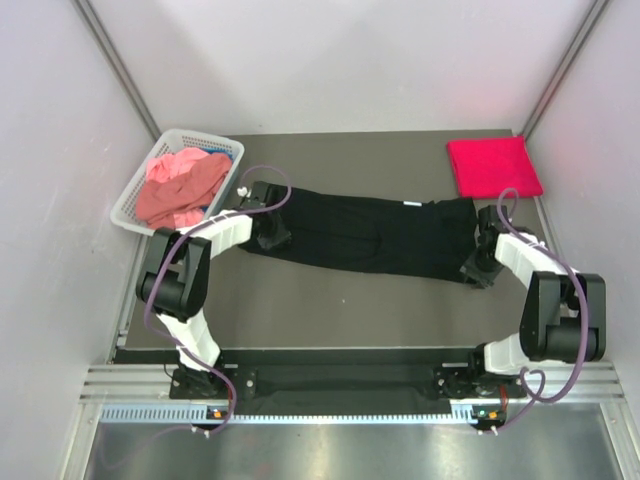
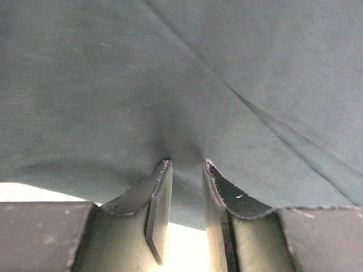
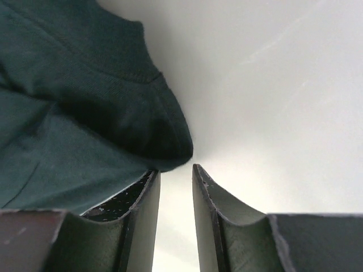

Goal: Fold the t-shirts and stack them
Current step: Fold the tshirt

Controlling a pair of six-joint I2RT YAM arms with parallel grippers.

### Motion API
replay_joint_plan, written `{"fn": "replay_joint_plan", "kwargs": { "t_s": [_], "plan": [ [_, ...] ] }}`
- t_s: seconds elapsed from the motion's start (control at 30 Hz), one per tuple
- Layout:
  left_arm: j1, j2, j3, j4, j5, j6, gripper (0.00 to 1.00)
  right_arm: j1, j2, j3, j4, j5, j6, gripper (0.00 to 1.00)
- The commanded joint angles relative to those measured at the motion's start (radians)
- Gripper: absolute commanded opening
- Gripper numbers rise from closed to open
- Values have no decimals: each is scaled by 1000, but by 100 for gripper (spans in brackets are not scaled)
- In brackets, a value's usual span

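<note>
A black t-shirt [image 1: 370, 235] lies stretched out lengthwise across the middle of the dark table. My left gripper [image 1: 272, 232] is at its left end and my right gripper [image 1: 478, 268] at its right end. In the left wrist view the black cloth [image 2: 170, 73] fills the frame and lies flat across the tips of the left gripper [image 2: 187, 163], whose jaws stand apart without squeezing it. In the right wrist view a rounded fold of the shirt [image 3: 68, 124] touches the left fingertip of the right gripper [image 3: 174, 168], which is narrowly open with nothing between its jaws. A folded crimson t-shirt [image 1: 492, 166] lies at the back right.
A white lattice basket [image 1: 135, 195] stands at the back left corner, holding a crumpled salmon pink t-shirt [image 1: 180, 188] and a bit of blue cloth [image 1: 222, 152]. Pale walls close in the table on three sides.
</note>
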Motion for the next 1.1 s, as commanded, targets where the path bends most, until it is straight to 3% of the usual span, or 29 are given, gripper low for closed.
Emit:
{"fn": "replay_joint_plan", "kwargs": {
  "t_s": [0.0,0.13,0.33,0.47,0.63,0.87,1.07],
  "plan": [
    [23,-69,23,-100,-129,10,34,-8,-106,23,-19,29,26,30],
    [29,-122,50,-95,-136,76,35,-5,-152,53,-22,-29,39,31],
    [101,-91,40,-120,-123,80,34,15,-81,57,128,-140,62,31],
    [133,-56,20,-169,-200,61,34,-4,33,50,145,-77,41,31],
    [198,-83,-83,-146,-194,-12,34,-39,95,-32,191,-60,10,32],
    [210,-295,-200,-108,-231,-60,33,-40,24,-40,144,-33,-13,34],
    [210,-295,-190,-76,-185,-23,35,-42,-28,-49,140,-10,-14,34]
  ]
}}
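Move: Near the left fingertips, the t-shirt's near left corner lies about 8 cm to the left and 3 cm back, practically at their height; its far left corner is some 15 cm ahead and 3 cm left, and the basket's middle about 15 cm ahead and 26 cm left. The right hand stands at the near edge, the near right corner just 1 cm ahead and 1 cm right, the red cloth roughly 28 cm ahead and 4 cm right. Sweeping left about 12 cm, the left hand lifts off the black t-shirt, arches some 3 cm high and comes down past its left end, turning counter-clockwise about 20 degrees, then draws back 5 cm and rises slightly. The right hand hops forward about 4 cm onto the cloth beside the near right corner, then eases back a centimetre, fingertips resting on it. Both grippers stay part-open. ##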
